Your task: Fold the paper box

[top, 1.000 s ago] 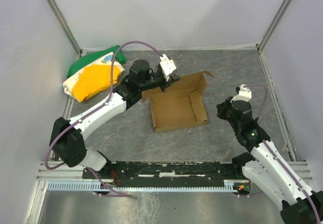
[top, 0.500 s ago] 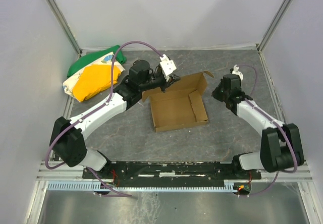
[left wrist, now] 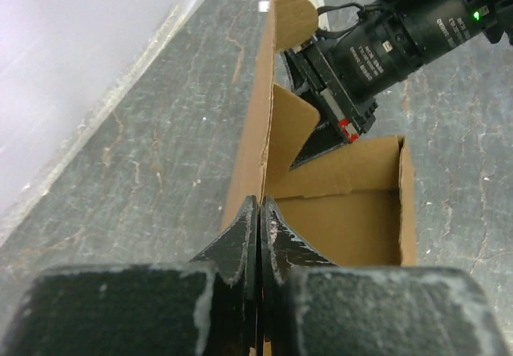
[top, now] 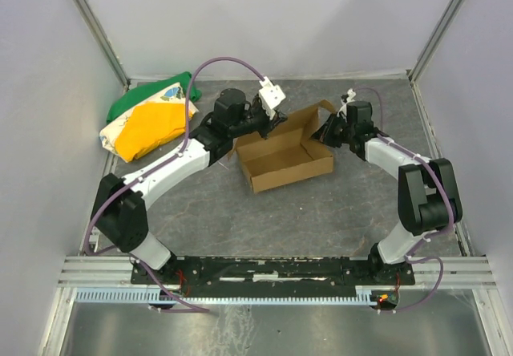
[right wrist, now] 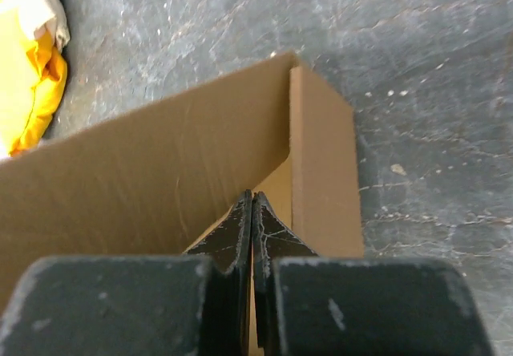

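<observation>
The paper box [top: 292,162] is a brown cardboard mailer lying open at mid table, with its back wall raised. My left gripper [top: 267,125] is shut on the middle of that back wall; in the left wrist view the wall [left wrist: 260,143] runs away from the jaws [left wrist: 260,204]. My right gripper [top: 325,131] is shut, its tips in the box's back right corner. In the right wrist view [right wrist: 252,198] they sit between the back wall [right wrist: 160,163] and a side flap [right wrist: 321,171]. The left wrist view shows the right gripper [left wrist: 321,146] against a rounded flap [left wrist: 290,123].
A green, yellow and white cloth bundle [top: 148,119] lies at the back left by the wall, and shows in the right wrist view [right wrist: 28,59]. White enclosure walls stand on three sides. The grey table [top: 321,220] lies around the box.
My right arm swung in from the right side of the table to the box's back right corner. The box turned and shifted slightly, still held by the left gripper.
</observation>
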You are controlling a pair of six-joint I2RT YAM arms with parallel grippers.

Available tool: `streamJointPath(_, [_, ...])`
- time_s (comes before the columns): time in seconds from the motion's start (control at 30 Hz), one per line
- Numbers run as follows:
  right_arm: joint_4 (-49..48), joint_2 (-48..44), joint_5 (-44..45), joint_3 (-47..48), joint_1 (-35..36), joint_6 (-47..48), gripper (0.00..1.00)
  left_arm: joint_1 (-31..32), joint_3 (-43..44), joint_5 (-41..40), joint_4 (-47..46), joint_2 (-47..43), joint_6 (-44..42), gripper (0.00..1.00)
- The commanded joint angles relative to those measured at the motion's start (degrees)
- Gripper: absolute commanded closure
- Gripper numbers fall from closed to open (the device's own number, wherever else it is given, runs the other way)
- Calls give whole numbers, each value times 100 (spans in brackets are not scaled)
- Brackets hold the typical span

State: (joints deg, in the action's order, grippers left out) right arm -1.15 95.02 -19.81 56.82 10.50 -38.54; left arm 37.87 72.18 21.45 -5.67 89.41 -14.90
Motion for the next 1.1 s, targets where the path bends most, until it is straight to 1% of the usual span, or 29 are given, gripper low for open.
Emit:
streamJointPath(0.0, [-200,-225,-413,-191,99,134,98,2,242,-251,-27,284,692,97])
streamJointPath(0.1, [-149,-290,-374,-306,100,204,98,2,280,-82,-26,333,832,97])
streamJointPath(0.23, [-138,-589,-113,-561,101,217,98,15,-40,31,-74,151,847,97])
streamJointPath(0.33, [-89,-1093,360,-932,101,225,97,10,-360,144,-92,-111,688,97])
streamJointPath(0.47, [101,-1960,1031,-1346,98,372,93,10,-520,219,215,-336,377,97])
streamJointPath(0.5, [137,-2149,1185,-1404,94,437,91,10,-521,278,309,-364,306,97])
streamJointPath(0.53, [165,-2292,1323,-1431,96,492,83,12,-535,333,379,-371,241,97])
streamJointPath(0.57, [220,-2352,1427,-1417,100,535,70,10,-538,390,443,-381,200,97])
streamJointPath(0.6, [273,-2329,1487,-1359,101,578,58,11,-551,425,473,-385,186,97])
streamJointPath(0.63, [325,-2228,1430,-1262,101,654,54,12,-562,451,486,-387,188,97])
streamJointPath(0.67, [434,-2058,1333,-1118,97,731,53,10,-572,456,479,-391,185,97])
streamJointPath(0.8, [706,-1128,634,-515,101,809,56,10,-518,529,435,-392,232,97])
streamJointPath(0.97, [311,-638,111,-362,100,682,56,12,-481,629,479,-430,178,97])
streamJointPath(1.07, [136,-454,-300,-327,101,665,57,15,-494,519,465,-464,150,97])
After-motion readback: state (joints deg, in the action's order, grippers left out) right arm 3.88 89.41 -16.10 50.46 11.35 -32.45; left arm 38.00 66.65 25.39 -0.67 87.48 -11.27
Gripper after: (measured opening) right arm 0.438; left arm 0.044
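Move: My left hand pinches the free edge of the box's raised lid; the front wall it is being brought down to lies about 9 cm back, 6 cm right and 22 cm below, and the right side wall about 2 cm back and 14 cm right. My closed right fingers are just inside that side wall, whose middle is some 3 cm back, 3 cm right and 6 cm below, with the lid's side flap beside them, about 1 cm ahead and 2 cm left. I keep the lid edge pinched in my left hand and bring it down about 5 cm and back some 3 cm towards the front wall, tilting the wrist roughly 10 degrees. Meanwhile my right hand draws back about 6 cm from beside the side flap, lifts and swings right as its fingers open nearly halfway, then drops some 6 cm so they straddle the right side wall near its front corner. ##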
